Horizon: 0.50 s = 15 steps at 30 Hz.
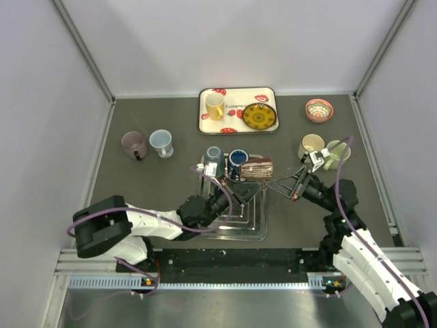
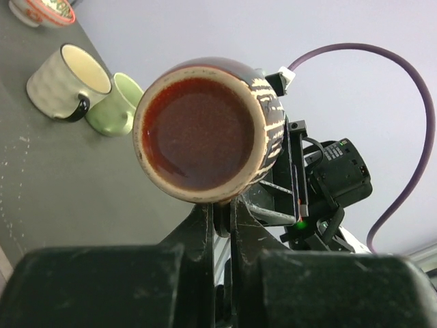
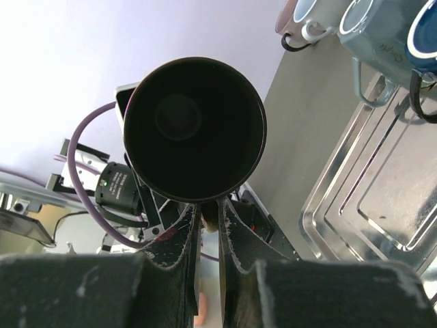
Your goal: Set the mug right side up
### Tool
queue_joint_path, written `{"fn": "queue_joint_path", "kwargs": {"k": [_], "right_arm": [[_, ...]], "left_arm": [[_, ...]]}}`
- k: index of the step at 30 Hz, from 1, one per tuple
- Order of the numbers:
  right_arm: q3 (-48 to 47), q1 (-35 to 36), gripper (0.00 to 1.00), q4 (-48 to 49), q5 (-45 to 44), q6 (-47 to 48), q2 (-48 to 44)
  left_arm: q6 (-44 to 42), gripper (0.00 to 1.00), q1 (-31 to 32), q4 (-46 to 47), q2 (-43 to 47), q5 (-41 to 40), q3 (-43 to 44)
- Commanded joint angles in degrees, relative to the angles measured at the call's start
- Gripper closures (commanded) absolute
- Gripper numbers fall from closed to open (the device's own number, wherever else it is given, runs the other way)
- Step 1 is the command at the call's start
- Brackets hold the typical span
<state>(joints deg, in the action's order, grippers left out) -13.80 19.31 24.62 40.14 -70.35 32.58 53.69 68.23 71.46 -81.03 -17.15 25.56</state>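
Observation:
The mug (image 1: 257, 167), brown with pale stripes, lies on its side in the air over the far edge of the metal tray (image 1: 235, 229). My two grippers hold it at its side, both at one place. The left wrist view faces its red-brown base with a cream foot ring (image 2: 201, 130). The right wrist view looks into its dark mouth (image 3: 194, 126). My left gripper (image 1: 240, 186) (image 2: 222, 212) is shut on a dark part at the mug's side, apparently the handle. My right gripper (image 1: 278, 184) (image 3: 208, 212) is shut on the same part from the opposite side.
A grey-blue mug (image 1: 213, 156) and a dark blue mug (image 1: 237, 158) stand at the metal tray's far edge. Behind them is a patterned tray (image 1: 270, 96) with a yellow mug and a plate. Pink and light blue mugs (image 1: 161, 143) stand left. Cream and green mugs (image 1: 313, 145) and a bowl (image 1: 319, 109) stand right.

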Motion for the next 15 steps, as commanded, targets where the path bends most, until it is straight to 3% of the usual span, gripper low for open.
{"fn": "queue_joint_path", "kwargs": {"k": [1, 5, 10, 15], "right_arm": [[-5.17, 1.08, 1.00, -9.75, 5.65, 4.86, -1.02], [-8.69, 1.08, 0.84, -15.91, 4.86, 9.34, -1.38], [-12.91, 1.08, 0.54, -23.81, 2.76, 14.69, -1.38], [-18.35, 1.08, 0.45, -40.68, -4.87, 22.17, -2.69]], "left_arm": [[-3.94, 1.00, -0.20, 5.53, 3.60, 6.42, 5.55], [-4.82, 1.00, -0.20, 5.80, 4.13, 6.25, 4.50], [-8.94, 1.00, -0.20, -1.93, 6.76, 4.93, 4.06], [-16.41, 1.00, -0.20, -16.24, 11.95, 1.43, 6.77]]}}
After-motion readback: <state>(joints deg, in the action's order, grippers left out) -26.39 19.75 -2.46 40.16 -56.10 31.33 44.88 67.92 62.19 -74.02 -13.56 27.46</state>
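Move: The brown striped mug hangs on its side in the air, its handle already pinched by both grippers; its middle is about 4 cm ahead of the left hand, 2 cm to its left and about level with it. From the left hand, the baking tray's middle is some 20 cm below, 4 cm ahead and 8 cm left, and the dark blue mug about 13 cm ahead, 6 cm left. From the right hand the striped mug is some 4 cm ahead, 4 cm left, level. The left hand keeps its pinch on the striped mug's handle and lifts it about 2 cm over the tray, then begins to roll about its own fingers, nearly 10 degrees, the way that swings the mug's body up. The right hand rises with it by about 2 cm, opens from nearly shut to about half, letting go of the handle, then sinks again by some 1.5 cm while its fingertips tip down about 12 degrees. ##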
